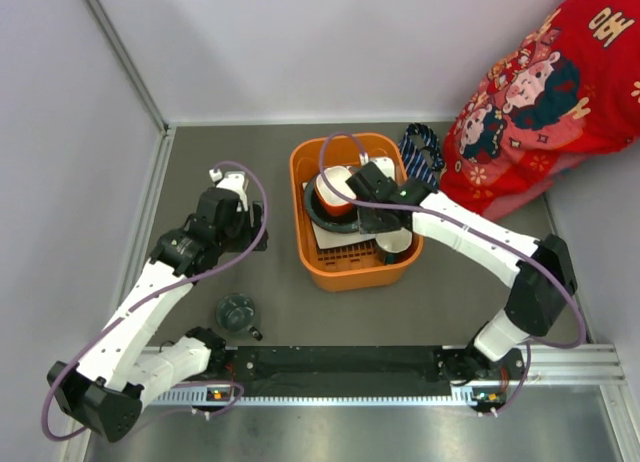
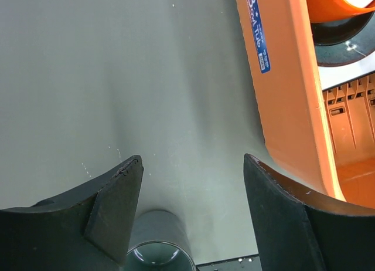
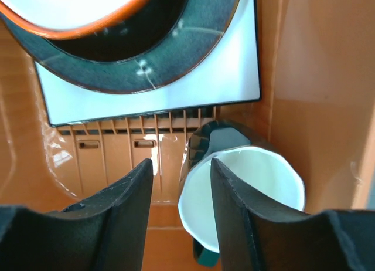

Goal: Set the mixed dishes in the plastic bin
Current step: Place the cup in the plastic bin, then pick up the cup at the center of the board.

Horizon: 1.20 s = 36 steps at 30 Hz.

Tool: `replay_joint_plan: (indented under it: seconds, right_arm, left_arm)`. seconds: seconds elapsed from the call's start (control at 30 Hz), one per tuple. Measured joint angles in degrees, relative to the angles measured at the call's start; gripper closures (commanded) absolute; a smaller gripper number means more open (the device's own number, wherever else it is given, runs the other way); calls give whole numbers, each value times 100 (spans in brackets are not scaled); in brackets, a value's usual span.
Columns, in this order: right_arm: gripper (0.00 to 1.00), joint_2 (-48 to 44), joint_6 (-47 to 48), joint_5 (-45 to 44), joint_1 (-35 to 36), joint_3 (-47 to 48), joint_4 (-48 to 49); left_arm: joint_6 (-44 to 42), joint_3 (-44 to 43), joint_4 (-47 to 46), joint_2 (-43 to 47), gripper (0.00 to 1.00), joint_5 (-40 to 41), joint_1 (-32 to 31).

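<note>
The orange plastic bin (image 1: 298,212) holds a white square plate (image 3: 222,77), a round blue-grey plate (image 3: 193,42) on top of it and an orange bowl (image 3: 76,7) with a white inside on that. A mug (image 3: 258,177), white inside and dark teal outside, stands in the bin's near right corner. My right gripper (image 3: 181,165) is open inside the bin, one finger inside the mug's rim, the other outside and clear of it. A small dark teal cup (image 1: 237,312) stands on the table. My left gripper (image 2: 192,158) hangs open and empty left of the bin, behind that cup (image 2: 155,247).
A striped blue necktie (image 1: 422,152) lies behind the bin at its right. A red printed cloth bundle stands at the table's far right corner. A black rail (image 1: 340,362) runs along the near edge. White walls enclose the left and back.
</note>
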<state>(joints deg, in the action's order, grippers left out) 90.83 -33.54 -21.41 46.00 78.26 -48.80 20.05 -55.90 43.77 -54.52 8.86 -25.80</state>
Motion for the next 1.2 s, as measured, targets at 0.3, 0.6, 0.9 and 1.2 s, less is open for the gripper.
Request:
replay_joint_plan:
  seconds: [0.3,0.6,0.9,1.2]
  right_arm:
    - [55,-251,92,-428,752,953,-205]
    - [55,20,-7,-365,2490,1449,87]
    - [55,1023,-7,422,2900,1443,833]
    - [54,1921,4,1357,2900,1641,1419]
  left_arm:
    - [42,271,-302,-205,25,-531,487]
    - [42,315,-1049,-872,27,-2203,2865]
    - [435,190,-1344,-841,26,-2573,3589]
    - [780,179,-1427,-660,23,-2640,3851]
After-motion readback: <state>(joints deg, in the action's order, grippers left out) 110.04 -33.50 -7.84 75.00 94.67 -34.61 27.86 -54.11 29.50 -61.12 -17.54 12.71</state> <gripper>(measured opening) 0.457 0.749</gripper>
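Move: My right hand, empty and part-open, is over the orange bin. The gray cup it goes for stands about 30 cm to its left, some 16 cm nearer my base and 10 cm lower. The white cup sits 6 cm right, 3 cm back; the orange bowl 6 cm left, 8 cm ahead; the bin's middle 2 cm left, 5 cm ahead. From my left hand the gray cup is 12 cm back, 3 cm left, 14 cm down. I lift my right hand about 10 cm out of the bin, swing it some 25 cm left and 15 cm back over the bin's left side, and sink again towards the gray cup, turning roughly 40 degrees counter-clockwise, fingers staying half open. Meanwhile my left hand clears away left and forward, about 12 cm, dipping then rising, rolling left side down and turning counter-clockwise. ##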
